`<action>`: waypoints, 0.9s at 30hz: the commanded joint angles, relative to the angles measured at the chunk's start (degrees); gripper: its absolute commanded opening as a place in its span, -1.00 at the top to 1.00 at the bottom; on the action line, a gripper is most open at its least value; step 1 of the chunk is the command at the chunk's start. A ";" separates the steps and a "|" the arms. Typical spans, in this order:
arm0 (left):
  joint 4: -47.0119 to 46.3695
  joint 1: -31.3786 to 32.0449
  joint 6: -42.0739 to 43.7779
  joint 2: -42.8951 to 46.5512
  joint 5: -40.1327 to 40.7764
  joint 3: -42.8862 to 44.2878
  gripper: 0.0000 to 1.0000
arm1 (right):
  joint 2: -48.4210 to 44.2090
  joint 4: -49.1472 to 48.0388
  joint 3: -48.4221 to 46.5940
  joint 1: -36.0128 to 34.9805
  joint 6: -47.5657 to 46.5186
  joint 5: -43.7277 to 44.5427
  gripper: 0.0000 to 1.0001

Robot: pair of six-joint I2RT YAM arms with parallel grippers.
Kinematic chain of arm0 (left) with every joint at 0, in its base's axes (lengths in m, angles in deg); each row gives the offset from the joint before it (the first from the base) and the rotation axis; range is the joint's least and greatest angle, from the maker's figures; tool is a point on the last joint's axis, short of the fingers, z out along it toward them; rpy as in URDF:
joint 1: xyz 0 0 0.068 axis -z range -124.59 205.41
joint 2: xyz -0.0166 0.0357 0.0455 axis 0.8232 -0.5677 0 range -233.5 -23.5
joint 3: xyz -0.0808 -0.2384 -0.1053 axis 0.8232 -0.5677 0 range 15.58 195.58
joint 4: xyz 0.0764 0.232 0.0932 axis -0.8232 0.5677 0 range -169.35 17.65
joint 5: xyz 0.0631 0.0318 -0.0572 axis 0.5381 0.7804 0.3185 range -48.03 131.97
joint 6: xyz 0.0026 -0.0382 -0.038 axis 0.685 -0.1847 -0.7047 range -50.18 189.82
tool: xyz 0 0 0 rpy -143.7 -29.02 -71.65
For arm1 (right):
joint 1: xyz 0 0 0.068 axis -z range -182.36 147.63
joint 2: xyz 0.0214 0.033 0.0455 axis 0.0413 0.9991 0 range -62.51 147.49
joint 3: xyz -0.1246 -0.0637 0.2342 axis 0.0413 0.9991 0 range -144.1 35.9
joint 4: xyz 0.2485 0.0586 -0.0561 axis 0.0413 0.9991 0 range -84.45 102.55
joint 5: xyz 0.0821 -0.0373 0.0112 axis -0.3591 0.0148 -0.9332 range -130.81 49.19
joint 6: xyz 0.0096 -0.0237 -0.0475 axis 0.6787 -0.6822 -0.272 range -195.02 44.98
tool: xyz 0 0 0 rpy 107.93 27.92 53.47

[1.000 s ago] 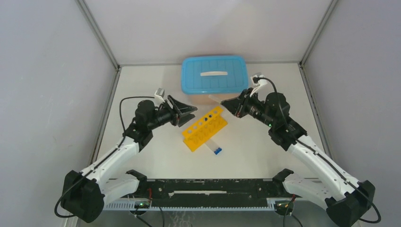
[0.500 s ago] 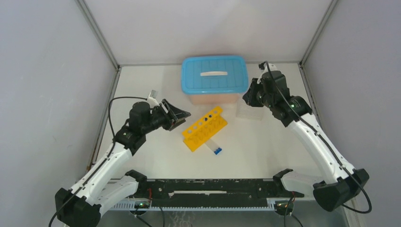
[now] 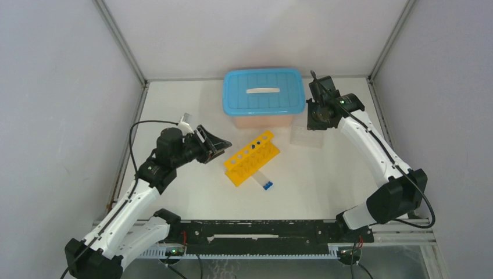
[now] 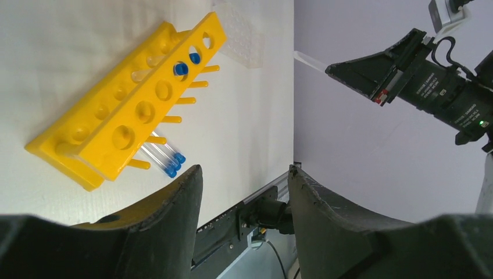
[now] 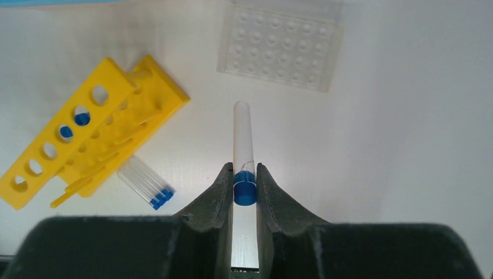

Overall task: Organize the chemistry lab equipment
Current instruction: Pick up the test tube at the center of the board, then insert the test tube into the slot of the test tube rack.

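A yellow rack lies mid-table with two blue-capped tubes standing in its holes. Several more capped tubes lie flat beside its near end. The clear tray sits to the right of the rack. High above that tray, my right gripper points down, shut on the blue cap of a clear tube that sticks out past the fingertips. Left of the rack, my left gripper hangs above the table, open, with nothing between its fingers.
A clear storage box with a blue lid stands at the back middle, just behind the rack and beside the right gripper. Grey walls close in the table on three sides. The black bar carrying the arm bases runs along the near edge.
The right arm has swung to the right, still holding the tube, and now points down above the tray. The left gripper has drawn slightly back to the left.
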 commanded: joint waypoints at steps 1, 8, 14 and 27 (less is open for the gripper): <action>0.52 -0.33 2.82 1.07 1.08 2.56 -0.19 | 3.09 3.31 -4.81 1.07 -2.15 2.16 0.73; 2.05 -0.32 4.36 0.68 1.63 3.67 -0.19 | 10.48 6.13 -11.05 2.42 -3.44 3.18 0.78; 2.77 -0.24 5.05 0.49 1.86 4.24 -0.19 | 15.14 7.70 -13.70 5.10 -4.32 1.40 0.79; 2.82 -0.36 4.92 -0.83 2.05 4.64 -0.19 | 20.63 4.86 -10.89 7.95 -5.84 -1.88 0.80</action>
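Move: The right hand already grips a capped test tube, probably meant for the yellow rack, whose middle is about 19 cm to its left, 3 cm ahead and 17 cm below. The clear well plate lies some 12 cm ahead, 2 cm to the right and 19 cm below; the loose tubes lie 14 cm left, 4 cm back. The blue-lidded box is roughly 22 cm ahead and 14 cm left. From the left hand, the rack lies about 11 cm ahead and 8 cm right. Keeping the test tube pinched by its blue-capped end, the right hand sinks about 6 cm, going forward some 4 cm towards the well plate and drifting 3 cm right, so not yet closing sideways on the rack. The wrist tips some 15 degrees so that fingers and tube point more steeply down. The left hand, empty and open, eases down about 2 cm. ##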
